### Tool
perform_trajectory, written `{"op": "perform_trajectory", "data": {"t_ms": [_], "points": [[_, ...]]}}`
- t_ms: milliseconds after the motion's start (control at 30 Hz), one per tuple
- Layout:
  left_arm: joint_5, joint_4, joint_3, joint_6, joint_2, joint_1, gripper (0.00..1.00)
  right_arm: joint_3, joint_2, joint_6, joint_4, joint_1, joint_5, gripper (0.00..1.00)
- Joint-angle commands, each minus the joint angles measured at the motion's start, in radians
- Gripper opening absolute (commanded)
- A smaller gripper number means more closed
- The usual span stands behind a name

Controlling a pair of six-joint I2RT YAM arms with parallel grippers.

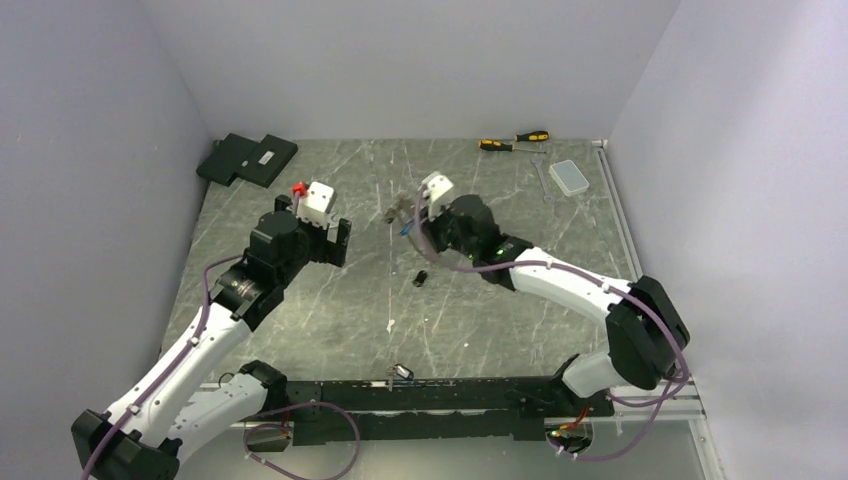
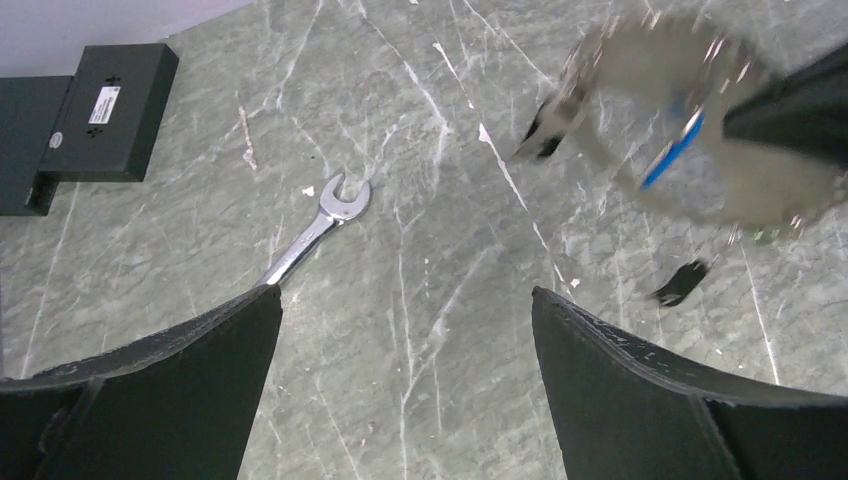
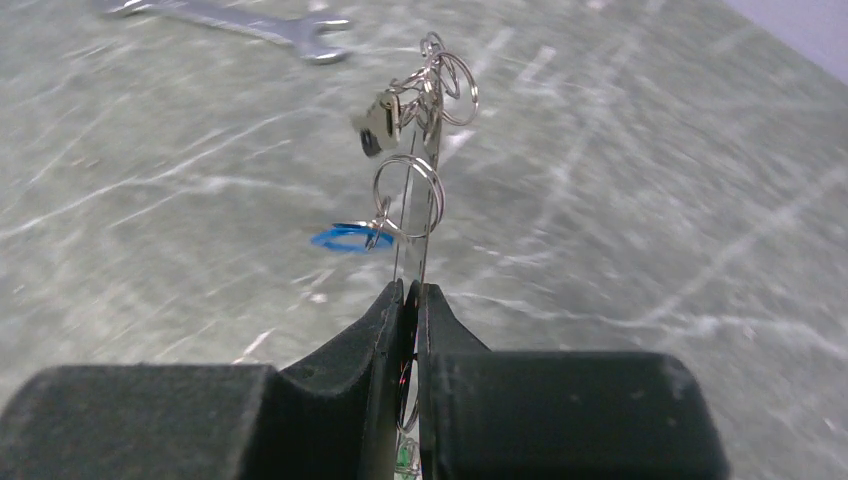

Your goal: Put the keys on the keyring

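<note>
My right gripper (image 3: 410, 290) is shut on the thin wire of the keyring (image 3: 430, 110), which stands up from its fingertips above the table. Small split rings and a silvery tag hang on the wire. A blue-headed key (image 3: 345, 238) dangles from one ring. A bit of green shows low down between the right fingers. In the top view the right gripper (image 1: 418, 215) holds the loop near the table's middle, the blue key (image 1: 405, 228) below it. My left gripper (image 2: 405, 300) is open and holds nothing, left of the blurred keyring (image 2: 640, 70) and blue key (image 2: 672, 150).
A silver wrench (image 2: 315, 230) lies just ahead of the left fingers. A small dark piece (image 1: 421, 278) hangs from the keyring. Black boxes (image 1: 247, 158) are at the back left. Screwdrivers (image 1: 515, 140) and a white case (image 1: 570, 177) are at the back right.
</note>
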Motion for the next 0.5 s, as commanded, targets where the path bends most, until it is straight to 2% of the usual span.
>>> {"op": "perform_trajectory", "data": {"t_ms": [0,67,167,300,467], "points": [[-0.031,0.034,0.029,0.031,-0.031,0.001,0.99,0.042,-0.06,0.145,0.046,-0.145,0.013,0.0],[-0.018,0.039,0.026,0.034,-0.036,0.001,0.99,0.02,-0.068,0.223,0.064,-0.223,-0.058,0.0],[-0.006,0.03,0.032,0.034,-0.029,0.002,1.0,-0.022,0.027,0.44,0.157,-0.337,-0.304,0.0],[-0.011,0.013,0.041,0.034,-0.016,0.001,1.0,0.04,0.221,0.565,0.184,-0.353,-0.564,0.0],[-0.009,0.013,0.039,0.038,-0.017,0.001,0.99,0.064,0.357,0.72,0.337,-0.346,-0.75,0.0]]}}
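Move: The toothed plate with the wire rings and keys is already in the right hand's shut fingers; the bare table it is lowered towards lies about 4 cm ahead, 2 cm left and roughly 15 cm below that hand. On the plate, the blue tag is some 3 cm ahead and 4 cm left. The wrench lies 28 cm left of the hand and 2 cm ahead. From the left hand, that bare table is some 19 cm right, 3 cm ahead and 20 cm below. The toothed plate, with its keys, stays pinched in the right hand, which swings it quickly forward and to the right, about 8 cm each way. The hand then drops some 8 cm towards the bare table while curling back left and a little towards the base, rolling roughly 40 degrees about its fingers' line so that its left side rises. ##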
